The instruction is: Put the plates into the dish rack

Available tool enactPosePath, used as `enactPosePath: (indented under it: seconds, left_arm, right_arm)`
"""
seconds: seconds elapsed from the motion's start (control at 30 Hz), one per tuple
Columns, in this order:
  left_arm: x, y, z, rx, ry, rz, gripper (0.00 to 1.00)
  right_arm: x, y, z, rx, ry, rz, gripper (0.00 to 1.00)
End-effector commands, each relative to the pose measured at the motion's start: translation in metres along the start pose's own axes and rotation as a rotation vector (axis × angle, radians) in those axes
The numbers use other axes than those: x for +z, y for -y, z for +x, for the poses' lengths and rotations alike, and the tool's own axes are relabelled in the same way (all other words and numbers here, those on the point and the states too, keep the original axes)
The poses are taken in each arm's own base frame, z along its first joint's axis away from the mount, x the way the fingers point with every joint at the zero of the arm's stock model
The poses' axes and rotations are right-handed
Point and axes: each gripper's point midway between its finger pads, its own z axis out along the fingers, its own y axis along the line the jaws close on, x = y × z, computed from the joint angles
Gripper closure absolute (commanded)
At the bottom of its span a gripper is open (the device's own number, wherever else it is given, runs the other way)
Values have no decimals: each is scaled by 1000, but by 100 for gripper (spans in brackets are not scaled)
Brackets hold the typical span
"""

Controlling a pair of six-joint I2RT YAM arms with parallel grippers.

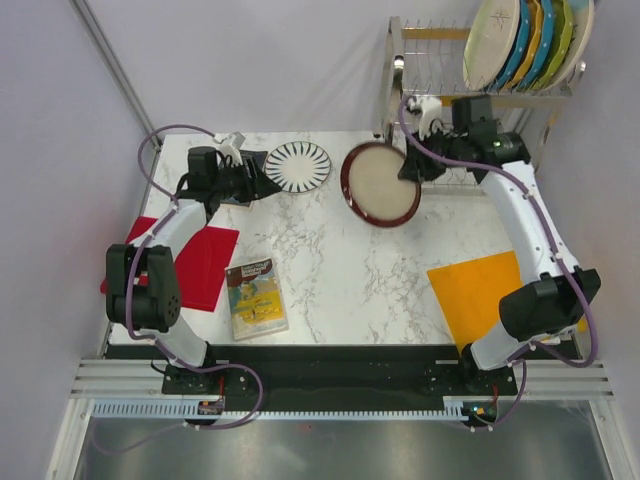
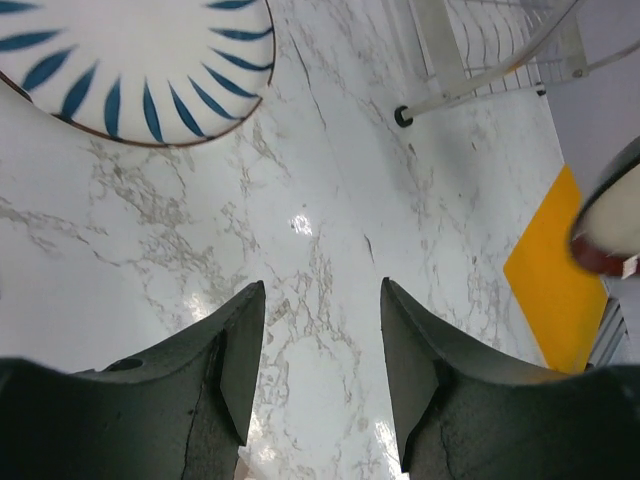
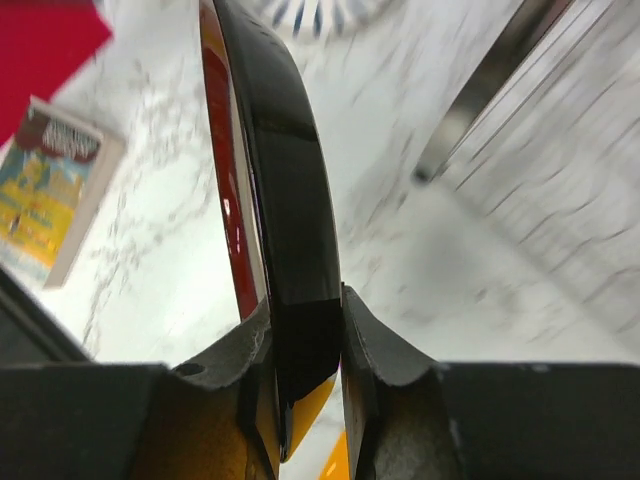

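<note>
My right gripper [image 1: 408, 170] [image 3: 305, 345] is shut on the rim of the maroon-rimmed beige plate [image 1: 380, 184] [image 3: 270, 180], which hangs tilted above the table just left of the dish rack [image 1: 420, 60]. Several plates [image 1: 525, 42] stand upright in the rack's upper shelf. The white plate with dark radial stripes [image 1: 297, 166] [image 2: 130, 65] lies flat on the marble. My left gripper [image 1: 262, 180] [image 2: 322, 330] is open just left of that plate, with only bare marble between its fingers. The maroon plate's edge [image 2: 610, 225] shows at the right of the left wrist view.
A red board [image 1: 195, 262] lies at the left, an orange board [image 1: 480, 295] [image 2: 560, 270] at the right front. A small picture book [image 1: 255, 297] [image 3: 50, 190] lies near the front left. The rack's leg [image 2: 403, 117] stands on the marble.
</note>
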Motion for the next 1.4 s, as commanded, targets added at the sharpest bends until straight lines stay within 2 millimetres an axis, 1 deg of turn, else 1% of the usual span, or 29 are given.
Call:
enactPosePath:
  seconds: [0.0, 0.03, 0.1, 0.17, 0.2, 0.23, 0.27, 0.3, 0.33, 0.37, 0.4, 0.43, 0.47, 0.5, 0.53, 0.57, 0.6, 0.63, 0.67, 0.7, 0.73, 0.77, 0.8, 0.83, 0.87, 0.9, 1.03, 1.17, 1.37]
  left_arm:
    - [6, 12, 25, 9, -57, 59, 43]
    - [8, 10, 27, -14, -62, 52, 43]
    - [13, 3, 31, -58, -70, 29, 43]
    - [17, -2, 29, -48, -67, 11, 44]
    - [18, -1, 26, -26, -60, 5, 44]
    - [18, 2, 20, 8, -49, 8, 44]
    - [17, 3, 18, 57, -48, 12, 44]
    - [17, 4, 19, 55, -59, 6, 44]
    - [16, 7, 12, 63, -51, 9, 44]
    - [15, 11, 11, 76, -55, 29, 44]
    - [14, 13, 9, 88, -48, 40, 44]
    - [14, 14, 9, 91, -45, 45, 44]
    - [15, 16, 11, 100, -49, 65, 44]
    - [16, 18, 10, 119, -39, 83, 44]
    - [19, 15, 16, 127, -39, 86, 44]
    - [20, 11, 16, 118, -35, 73, 44]
    - [21, 10, 18, 103, -34, 65, 44]
    - [22, 10, 19, 92, -35, 69, 44]
    - [23, 13, 19, 67, -37, 84, 44]
    - [23, 15, 20, 62, -35, 93, 44]
    - [25, 16, 21, 60, -27, 99, 44]
    - [26, 17, 20, 46, -22, 99, 44]
    - [27, 16, 20, 38, -19, 95, 44]
    - [28, 17, 18, 29, -13, 92, 44]
    - [31, 16, 16, 6, -4, 91, 44]
    - [32, 18, 13, 2, 3, 94, 44]
    - [35, 25, 7, -28, 3, 116, 45]
    - [37, 31, 4, -48, -2, 143, 45]
    - [41, 32, 2, -81, -11, 153, 45]
  right_arm:
    - [-112, -32, -135, -272, 413, 98, 100]
    - [-142, -45, -161, -305, 508, 113, 100]
    - [-163, -55, -183, -344, 586, 109, 100]
    - [-203, -70, -215, -386, 745, 134, 100]
    - [-216, -68, -226, -381, 804, 183, 100]
    - [-211, -57, -228, -356, 822, 216, 100]
    - [-252, -68, -251, -384, 1006, 262, 100]
    - [-266, -52, -258, -329, 1091, 363, 100]
    - [-246, -32, -254, -269, 1106, 400, 100]
    - [-281, -36, -271, -276, 1281, 448, 100]
    - [-286, -20, -274, -208, 1322, 518, 100]
    - [-302, -17, -281, -165, 1375, 565, 100]
    - [-295, -1, -288, -126, 1384, 611, 100]
    - [-301, 4, -292, -86, 1420, 636, 100]
    - [-314, 12, -293, -26, 1469, 705, 100]
    - [-312, 20, -298, -43, 1478, 756, 100]
    - [-315, 25, -301, -62, 1473, 809, 100]
    - [-334, 21, -306, -68, 1513, 843, 100]
    - [-331, 32, -308, -49, 1512, 892, 100]
    - [-335, 33, -310, -58, 1523, 917, 100]
    - [-346, 33, -311, -95, 1524, 972, 100]
    - [-338, 41, -313, -95, 1501, 1002, 100]
    - [-339, 43, -313, -104, 1486, 1026, 100]
    - [-347, 43, -314, -104, 1489, 1043, 100]
    - [-340, 48, -314, -109, 1461, 1044, 100]
    - [-338, 50, -314, -124, 1449, 1047, 100]
    - [-327, 67, -309, -134, 1377, 1089, 100]
    - [-312, 83, -299, -144, 1265, 1145, 100]
    - [-290, 104, -288, -113, 1161, 1186, 100]
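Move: The right gripper already holds the red-rimmed plate by its edge. The free slot on the rack's upper tier, just left of the cream plate, is about 18 cm ahead, 16 cm to the right and 15 cm up. The cream plate stands some 3 cm right of the slot; the left end of the tier's front rail is about 8 cm ahead of the hand, 3 cm left and 5 cm up. From the left gripper the slot lies roughly 18 cm ahead, 43 cm right and 23 cm up. Keep the red-rimmed plate pinched and lift the right gripper fast, about 30 cm, nearly straight up; then swing it some 15 cm forward and 15 cm right, over the upper tier. Meanwhile tip the fingers up from slanting down to pointing forward, and turn them roughly 55 degrees clockwise. Dip the open left gripper slightly, then ease it about 4 cm right. ##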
